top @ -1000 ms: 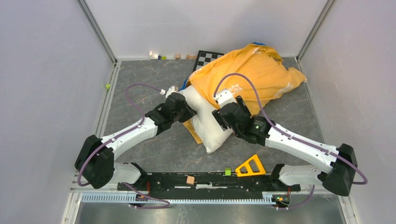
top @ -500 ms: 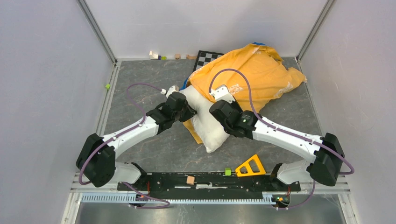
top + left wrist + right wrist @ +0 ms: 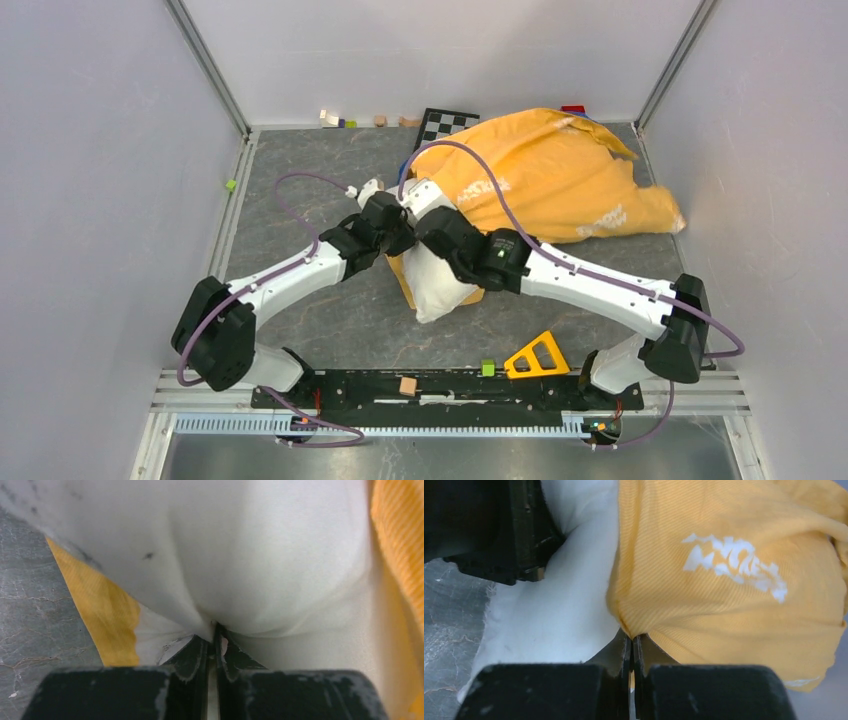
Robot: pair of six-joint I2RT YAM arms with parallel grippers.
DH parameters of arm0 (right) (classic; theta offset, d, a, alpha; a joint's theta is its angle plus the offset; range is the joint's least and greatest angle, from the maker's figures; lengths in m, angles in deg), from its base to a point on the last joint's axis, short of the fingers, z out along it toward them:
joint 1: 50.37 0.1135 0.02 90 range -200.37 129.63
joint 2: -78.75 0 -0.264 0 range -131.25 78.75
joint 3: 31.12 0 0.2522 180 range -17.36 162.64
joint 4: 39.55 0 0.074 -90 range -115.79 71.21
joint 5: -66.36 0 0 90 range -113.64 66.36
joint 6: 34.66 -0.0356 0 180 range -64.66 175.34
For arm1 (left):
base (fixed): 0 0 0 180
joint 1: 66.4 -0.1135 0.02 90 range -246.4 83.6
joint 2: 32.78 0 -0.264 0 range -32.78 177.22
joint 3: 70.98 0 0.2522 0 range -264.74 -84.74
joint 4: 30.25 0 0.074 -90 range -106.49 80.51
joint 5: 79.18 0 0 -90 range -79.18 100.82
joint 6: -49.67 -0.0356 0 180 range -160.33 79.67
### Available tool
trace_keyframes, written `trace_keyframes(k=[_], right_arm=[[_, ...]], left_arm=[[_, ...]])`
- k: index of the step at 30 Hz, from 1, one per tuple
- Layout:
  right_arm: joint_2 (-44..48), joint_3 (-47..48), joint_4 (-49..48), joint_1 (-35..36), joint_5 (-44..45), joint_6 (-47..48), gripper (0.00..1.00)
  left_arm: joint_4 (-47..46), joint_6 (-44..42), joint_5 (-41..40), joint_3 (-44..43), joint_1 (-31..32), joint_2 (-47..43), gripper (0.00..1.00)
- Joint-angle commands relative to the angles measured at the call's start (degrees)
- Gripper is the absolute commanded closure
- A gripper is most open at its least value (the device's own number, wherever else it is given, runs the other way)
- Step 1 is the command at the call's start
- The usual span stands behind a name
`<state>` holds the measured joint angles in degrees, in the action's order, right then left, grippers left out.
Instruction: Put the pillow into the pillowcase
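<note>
The off-white pillow (image 3: 440, 288) lies mid-table, its far end inside the orange-yellow pillowcase (image 3: 550, 175) with white lettering (image 3: 734, 562). Only the pillow's near end shows below the two arms. My left gripper (image 3: 215, 629) is shut on a pinch of the pillow's white fabric (image 3: 260, 555), with a strip of pillowcase (image 3: 107, 612) under it. My right gripper (image 3: 632, 639) is shut on the pillowcase's open edge (image 3: 664, 595), right beside the pillow (image 3: 559, 615). In the top view both grippers meet at the pillow's upper left corner, left gripper (image 3: 398, 222) and right gripper (image 3: 412, 205) nearly touching.
A checkerboard (image 3: 447, 120) lies behind the pillowcase, with small blocks (image 3: 340, 121) along the back wall. A green cube (image 3: 230, 185) sits at the left edge. A yellow triangle tool (image 3: 537, 356), a green block (image 3: 488, 368) and a tan block (image 3: 407, 385) sit by the near rail.
My right gripper shut on the pillowcase's edge and moved left to the left gripper, dragging the pillowcase further over the pillow. The pillowcase's far end swung right. The left gripper kept its hold.
</note>
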<state>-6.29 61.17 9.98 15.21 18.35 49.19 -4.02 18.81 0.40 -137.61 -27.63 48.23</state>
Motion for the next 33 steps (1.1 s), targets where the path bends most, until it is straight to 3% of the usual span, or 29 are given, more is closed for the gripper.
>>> trace_keyframes(k=[1,6,8,9,15,22,28,33], right_arm=[[3.56,1.02,-7.26,-6.01,-11.87,-1.86,1.00],[6.28,6.70,-4.90,-12.67,-14.22,-1.08,1.00],[6.75,8.75,-3.79,-14.88,-14.70,-0.62,1.00],[6.84,9.79,-3.11,-15.72,-14.73,-0.38,1.00],[6.20,18.44,0.00,-19.97,-13.98,0.82,1.00],[2.70,27.33,2.37,-22.47,-15.66,2.00,1.00],[2.02,31.11,2.96,-22.60,-16.57,2.10,1.00],[1.10,35.29,4.39,-22.60,-17.32,2.29,1.00]], left_arm=[[-3.80,0.30,3.15,-1.47,1.03,-3.16,0.80],[0.97,-3.53,6.50,-1.21,-1.14,-9.84,0.30],[4.12,-4.73,6.65,-1.83,-2.24,-13.96,0.16],[5.97,-5.10,6.97,-2.35,-2.96,-16.25,0.14],[20.78,-2.93,5.96,-6.05,-9.08,-25.62,0.04],[19.78,3.15,10.11,4.78,-15.97,-32.91,0.01],[5.08,10.33,21.10,16.89,-17.35,-28.26,0.06],[-4.56,12.62,23.81,21.42,-17.25,-20.56,0.04]])
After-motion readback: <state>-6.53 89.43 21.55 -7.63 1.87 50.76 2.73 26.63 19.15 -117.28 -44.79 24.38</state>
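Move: Just below the left hand, which still pinches the pillow, the pillowcase's lower hem lies about 3 cm back, 2 cm left and 11 cm down; the pillow's middle is level ahead, 5 cm right and 6 cm down. From the right hand, shut on the upper hem, the pillow's middle is some 5 cm ahead, 3 cm left and 15 cm down, while the pillowcase's main heap lies roughly 20 cm ahead, 27 cm right and 20 cm down. Pulling the upper hem forward and to the right over the pillow, then lifting it about 14 cm, the right hand keeps its pinch and rolls left side up. The left opens wide, lets go of the pillow, arcs up and left some 14 cm, easing back, then drops steeply beside the pillow's left side, near the lower hem. ##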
